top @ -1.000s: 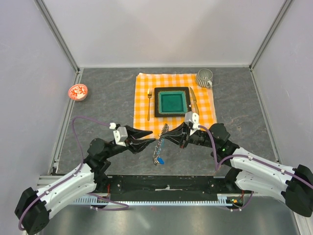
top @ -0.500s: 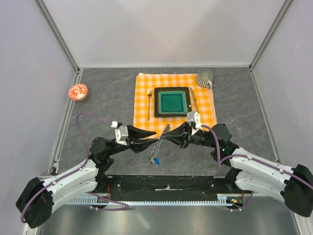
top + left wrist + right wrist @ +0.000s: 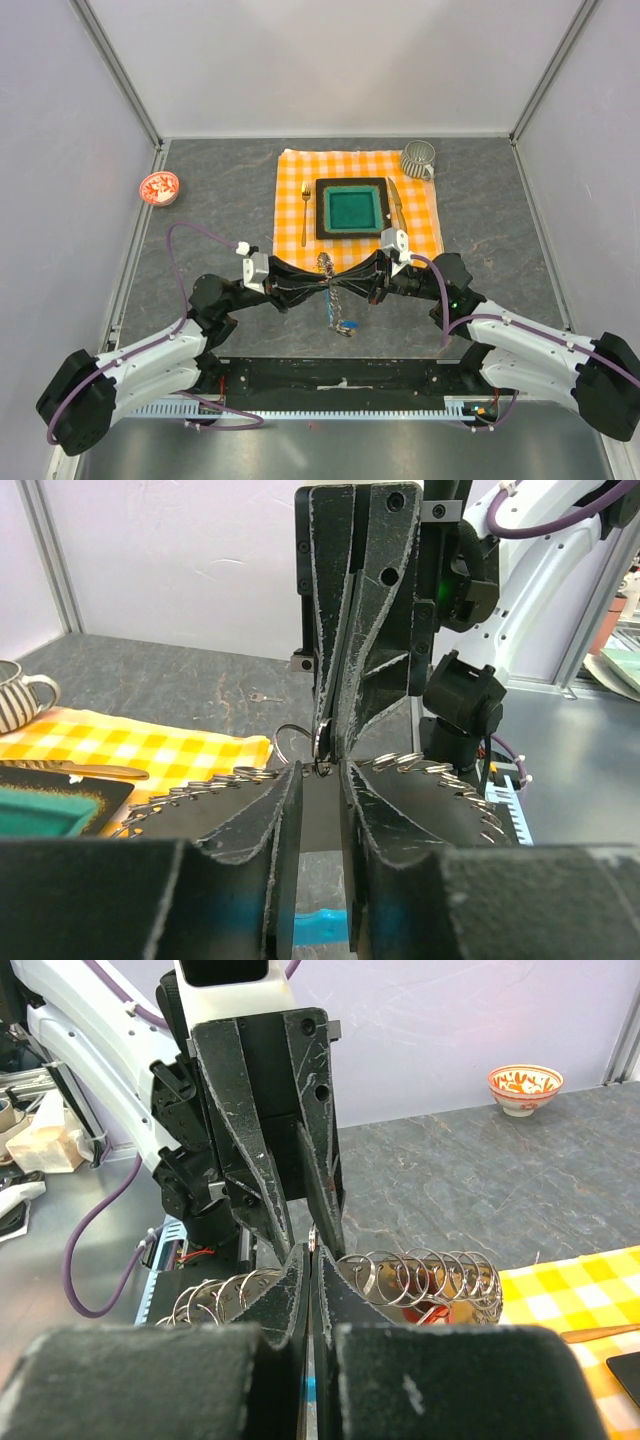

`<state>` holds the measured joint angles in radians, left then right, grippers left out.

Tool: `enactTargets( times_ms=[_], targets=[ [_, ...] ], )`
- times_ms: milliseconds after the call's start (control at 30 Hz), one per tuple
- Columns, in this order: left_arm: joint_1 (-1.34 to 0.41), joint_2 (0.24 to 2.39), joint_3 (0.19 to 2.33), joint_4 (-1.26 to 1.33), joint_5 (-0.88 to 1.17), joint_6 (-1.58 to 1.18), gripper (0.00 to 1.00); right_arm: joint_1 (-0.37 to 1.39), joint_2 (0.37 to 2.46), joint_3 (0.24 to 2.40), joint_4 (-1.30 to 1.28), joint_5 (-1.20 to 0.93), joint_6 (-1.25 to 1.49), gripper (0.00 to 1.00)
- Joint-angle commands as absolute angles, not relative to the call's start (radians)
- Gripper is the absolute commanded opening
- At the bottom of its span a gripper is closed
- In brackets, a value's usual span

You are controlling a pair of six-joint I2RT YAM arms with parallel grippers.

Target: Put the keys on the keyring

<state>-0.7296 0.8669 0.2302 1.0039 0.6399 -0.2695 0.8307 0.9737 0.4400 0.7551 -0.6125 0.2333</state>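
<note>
The keyring [image 3: 334, 298] is a string of thin silvery rings hanging between the two grippers, its blue clip [image 3: 347, 327] low near the table. My right gripper [image 3: 339, 281] is shut on one small ring [image 3: 322, 758] at its tips. My left gripper [image 3: 321, 281] faces it tip to tip, jaws a little apart on either side of that ring, with nothing gripped. In the right wrist view the rings [image 3: 432, 1275] fan out beside my shut right gripper [image 3: 313, 1256], and a red key head [image 3: 432, 1312] shows behind them. A tiny key [image 3: 262, 696] lies on the grey table.
Behind the grippers lies an orange checked cloth [image 3: 292, 222] with a green plate in a black tray [image 3: 322, 232], a fork [image 3: 305, 212] and a knife [image 3: 396, 200]. A striped mug [image 3: 419, 158] stands at its far right corner. A red-and-white dish [image 3: 159, 187] sits far left.
My left gripper moved right until its tips met the right gripper's, and its jaws narrowed. The hanging rings swung from down-left to straight down, carrying the blue clip right.
</note>
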Motion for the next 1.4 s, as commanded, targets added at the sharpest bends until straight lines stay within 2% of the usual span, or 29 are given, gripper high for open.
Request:
enactTargets(
  times_ms=[0, 167, 433, 500, 533, 567, 633, 667, 733, 833, 867, 1000, 1133, 1233, 1367],
  targets=[
    [-0.733, 0.873, 0.273, 1.060, 0.684, -0.301, 0.25, 0.833, 0.982, 0.446, 0.854, -0.635, 0.247, 0.00],
    [-0.733, 0.867, 0.281, 1.043, 0.683, -0.291, 0.03, 0.831, 0.988, 0.446, 0.847, -0.641, 0.236, 0.00],
    [-0.733, 0.807, 0.299, 0.898, 0.625, -0.195, 0.02, 0.831, 0.993, 0.439, 0.792, -0.647, 0.233, 0.00],
    [-0.733, 0.799, 0.301, 0.818, 0.606, -0.129, 0.02, 0.831, 0.977, 0.440, 0.758, -0.629, 0.230, 0.04],
    [-0.733, 0.790, 0.302, 0.795, 0.592, -0.103, 0.02, 0.831, 0.971, 0.443, 0.737, -0.621, 0.226, 0.08],
    [-0.733, 0.788, 0.301, 0.766, 0.585, -0.044, 0.02, 0.831, 0.951, 0.455, 0.677, -0.615, 0.221, 0.23],
    [-0.732, 0.793, 0.288, 0.716, 0.557, -0.003, 0.02, 0.833, 0.934, 0.472, 0.555, -0.568, 0.195, 0.40],
    [-0.732, 0.802, 0.282, 0.713, 0.551, 0.052, 0.02, 0.831, 0.914, 0.495, 0.507, -0.542, 0.189, 0.54],
    [-0.733, 0.807, 0.265, 0.713, 0.552, 0.084, 0.02, 0.831, 0.893, 0.521, 0.364, -0.456, 0.169, 0.66],
    [-0.733, 0.801, 0.253, 0.689, 0.548, 0.147, 0.02, 0.831, 0.850, 0.584, 0.170, -0.258, 0.198, 0.88],
    [-0.733, 0.790, 0.252, 0.677, 0.548, 0.167, 0.02, 0.830, 0.833, 0.627, 0.119, -0.217, 0.205, 0.98],
    [-0.733, 0.784, 0.222, 0.651, 0.522, 0.210, 0.02, 0.825, 0.825, 0.736, -0.102, -0.010, 0.244, 0.98],
    [-0.733, 0.775, 0.248, 0.568, 0.494, 0.212, 0.02, 0.799, 0.914, 0.868, -0.364, 0.191, 0.258, 0.98],
    [-0.735, 0.764, 0.252, 0.557, 0.505, 0.181, 0.02, 0.750, 0.994, 0.954, -0.489, 0.302, 0.270, 0.98],
    [-0.736, 0.773, 0.250, 0.545, 0.466, 0.161, 0.02, 0.588, 1.058, 1.003, -0.577, 0.393, 0.311, 0.98]
  ],
)
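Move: The top of the keyring, pinched in the right fingertips, lies practically at the left hand point, within about 1 cm to its right and level with it, between the slightly open left fingers. From the right hand the keyring's top is right at the fingertips. The green plate lies some 30 cm ahead of the left hand, 6 cm to its right and about 20 cm below; the fork is about 29 cm ahead, 6 cm left, just as low. Hold the left gripper in place and shut its fingers on the top of the keyring beside the right fingertips. Then open the right gripper wide, let go, and swing it forward and to the right over the placemat, about 17 cm, turning clockwise and tipping its fingers down. Meanwhile lower the left some 9 cm, easing slightly forward, its fingers tilting down about 20 degrees with the pinch kept. ##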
